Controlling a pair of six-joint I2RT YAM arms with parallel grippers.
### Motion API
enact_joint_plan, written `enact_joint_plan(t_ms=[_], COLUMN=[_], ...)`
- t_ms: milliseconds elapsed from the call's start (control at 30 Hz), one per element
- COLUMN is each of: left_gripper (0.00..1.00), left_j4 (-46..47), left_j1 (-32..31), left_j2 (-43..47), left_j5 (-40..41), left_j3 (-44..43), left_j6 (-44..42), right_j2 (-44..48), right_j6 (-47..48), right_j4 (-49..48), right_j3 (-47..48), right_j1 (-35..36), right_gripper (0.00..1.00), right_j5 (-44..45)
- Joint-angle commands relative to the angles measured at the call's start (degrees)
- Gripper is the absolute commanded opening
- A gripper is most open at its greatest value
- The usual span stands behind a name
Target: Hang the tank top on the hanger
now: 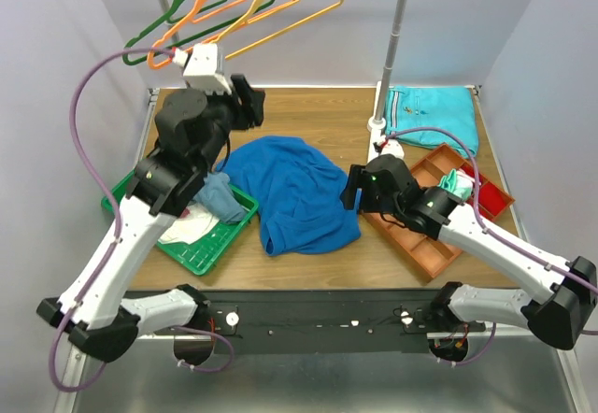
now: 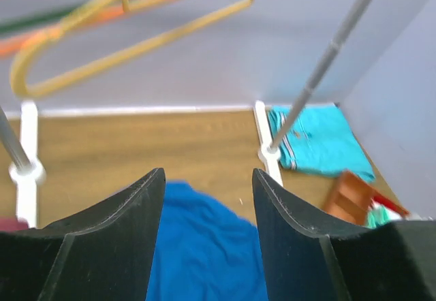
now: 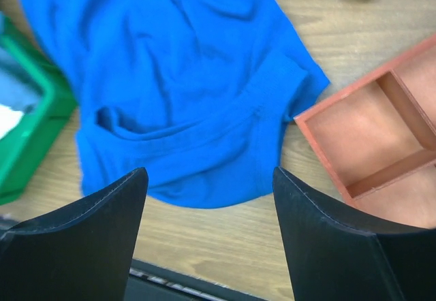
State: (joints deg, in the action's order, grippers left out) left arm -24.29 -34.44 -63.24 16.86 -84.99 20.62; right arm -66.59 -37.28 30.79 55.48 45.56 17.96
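Note:
The royal blue tank top (image 1: 294, 193) lies crumpled on the wooden table, between the two arms. The yellow hanger (image 1: 290, 11) hangs on the rail at the back, next to an orange and a green one. My left gripper (image 1: 254, 105) is raised above the table's back left, open and empty; its wrist view looks down past the fingers (image 2: 208, 175) at the tank top (image 2: 197, 246), with the hanger (image 2: 136, 35) above. My right gripper (image 1: 353, 189) hovers at the tank top's right edge, open and holding nothing (image 3: 210, 171), over the hem (image 3: 184, 90).
A green basket (image 1: 201, 249) with cloths sits at the left. A red-brown compartment tray (image 1: 420, 245) lies at the right, close to the right gripper. A folded turquoise garment (image 1: 434, 114) rests at the back right beside the rack pole (image 1: 397, 39).

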Motion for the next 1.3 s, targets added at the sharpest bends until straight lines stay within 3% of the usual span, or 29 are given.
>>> enact_joint_plan(t_ms=[0,233,367,500,900,1267], left_gripper=[0.62,0.59,0.58,0.57,0.57,0.56], left_j4=[6.01,5.22,3.82,0.22,-1.9,-1.37], left_j1=[7.24,23.42,27.57,29.86,31.45,31.36], left_j2=[-9.58,-23.14,-28.51,-34.65,-39.85,-43.28], left_j5=[-6.55,-27.81,-38.19,-42.95,-42.44,-42.88], left_j3=[-11.73,-27.22,-32.86,-38.92,-39.9,-39.2], left_j6=[-9.11,-4.81,-5.94,-8.31,-16.4,-15.7], right_j2=[1.2,1.99,2.6,1.82,1.45,2.25], right_j6=[1.33,2.21,4.4,6.42,9.94,9.86], right_j4=[2.0,2.26,1.91,1.47,-2.92,-3.54], right_j3=[5.51,7.27,6.83,7.0,6.39,4.55], right_j1=[-0.12,-0.12,-0.12,-0.12,-0.03,-0.03], right_gripper=[0.82,0.84,0.84,0.84,0.84,0.84], right_j5=[-4.41,-7.49,-9.6,-11.18,-16.63,-15.58])
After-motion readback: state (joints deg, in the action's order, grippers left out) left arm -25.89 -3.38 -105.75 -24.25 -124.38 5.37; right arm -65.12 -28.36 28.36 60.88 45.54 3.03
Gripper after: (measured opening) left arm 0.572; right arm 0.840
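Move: From my left hand the yellow hanger's middle lies about 33 cm ahead, level sideways and 8 cm lower. At the same height and distance, the orange hanger is roughly 12 cm to my left and the green one 18 cm. The blue tank top is spread on the table, 2 cm ahead, 4 cm right and 44 cm below. From my right hand the yellow hanger is some 39 cm ahead, 20 cm left and 19 cm up. I reach my open, empty left hand about 21 cm forward and a little left to the left half of the yellow hanger, rising some 6 cm on the way, then sinking as much again while I roll its left side up and swing it clockwise, each about 10 degrees. My open right hand rises about 5 cm, drifts left and turns counter-clockwise over the tank top's near right edge. ##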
